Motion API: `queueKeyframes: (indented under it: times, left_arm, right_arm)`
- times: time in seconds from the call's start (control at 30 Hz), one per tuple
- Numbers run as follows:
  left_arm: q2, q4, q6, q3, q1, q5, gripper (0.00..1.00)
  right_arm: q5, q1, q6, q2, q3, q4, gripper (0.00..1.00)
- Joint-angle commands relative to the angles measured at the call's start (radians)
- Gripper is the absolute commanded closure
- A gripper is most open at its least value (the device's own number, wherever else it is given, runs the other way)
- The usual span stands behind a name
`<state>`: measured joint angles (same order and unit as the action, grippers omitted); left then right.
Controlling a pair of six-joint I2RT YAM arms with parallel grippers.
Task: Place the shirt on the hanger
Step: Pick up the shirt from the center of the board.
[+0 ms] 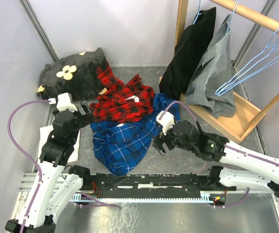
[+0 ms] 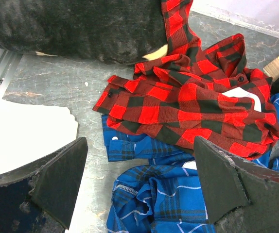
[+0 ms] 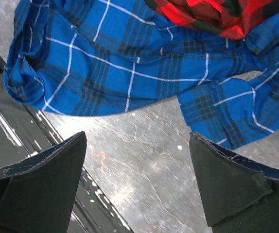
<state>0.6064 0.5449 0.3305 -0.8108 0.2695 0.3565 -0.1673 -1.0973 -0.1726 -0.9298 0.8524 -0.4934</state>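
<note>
The red-and-black plaid shirt (image 1: 122, 99) lies crumpled on the table, partly on top of a blue plaid shirt (image 1: 125, 141). Several light-blue wire hangers (image 1: 256, 63) hang bare on the wooden rail at the back right. My left gripper (image 1: 85, 110) hovers open at the red shirt's left edge. In the left wrist view, the red shirt (image 2: 188, 102) lies ahead of the open gripper (image 2: 140, 160), with blue cloth (image 2: 164, 199) between the fingers. My right gripper (image 1: 158, 143) is open over bare table (image 3: 144, 165) by the blue shirt (image 3: 120, 63). A corner of the red shirt (image 3: 212, 14) shows beyond.
A black fleece with cream flowers (image 1: 74, 73) lies at the back left. A black garment (image 1: 193, 53) and a grey one (image 1: 215, 73) hang on the wooden rack (image 1: 236, 121) at the right. A white sheet (image 2: 23, 131) lies by the left arm.
</note>
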Motion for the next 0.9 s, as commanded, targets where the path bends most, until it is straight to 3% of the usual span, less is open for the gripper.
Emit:
queueKeyframes:
  times: [0.0,0.3,0.5,0.67,0.87]
  left_arm:
    - [-0.007,-0.017,0.016,0.002,-0.005,-0.006,0.05]
    - [0.014,0.014,0.044,-0.012,-0.005,0.001,0.01]
    - [0.021,0.027,0.062,-0.005,-0.004,0.01,0.01]
    - [0.069,0.023,0.075,-0.01,-0.005,-0.032,0.01]
    - [0.098,0.019,0.072,0.002,-0.005,-0.069,0.0]
  right_arm:
    - [-0.129,-0.046,-0.131,-0.052,-0.014,0.185,0.07]
    - [-0.367,-0.078,-0.338,-0.152,0.008,0.125,0.08]
    - [-0.515,-0.078,-0.491,-0.234,0.081,-0.029,0.06]
    - [-0.51,-0.078,-0.525,-0.339,0.153,-0.071,0.02]
    - [-0.407,-0.077,-0.496,-0.482,0.248,0.0,0.02]
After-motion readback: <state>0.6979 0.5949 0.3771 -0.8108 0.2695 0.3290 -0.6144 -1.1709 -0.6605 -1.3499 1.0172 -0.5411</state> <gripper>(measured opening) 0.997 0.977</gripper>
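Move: From the right hand the red plaid shirt's middle lies about 23 cm ahead, 13 cm to the left and 18 cm below. The blue plaid shirt spreads partly under it, its middle only some 8 cm ahead of that hand and 11 cm left; the dark cushion is about 21 cm left of the red shirt and 11 cm farther out. For the left hand, the red shirt is roughly 12 cm ahead, 16 cm right and 23 cm below. Forward and down together, about 5 cm each, the right hand closes in on the red shirt over the blue one, swaying 2 cm left, back, then left again, while its wrist swings some 30 degrees clockwise so the open fingers point more straight ahead. The left hand, after a pause, sinks about 3 cm towards the shirts, tipping slightly down, fingers still wide open. ##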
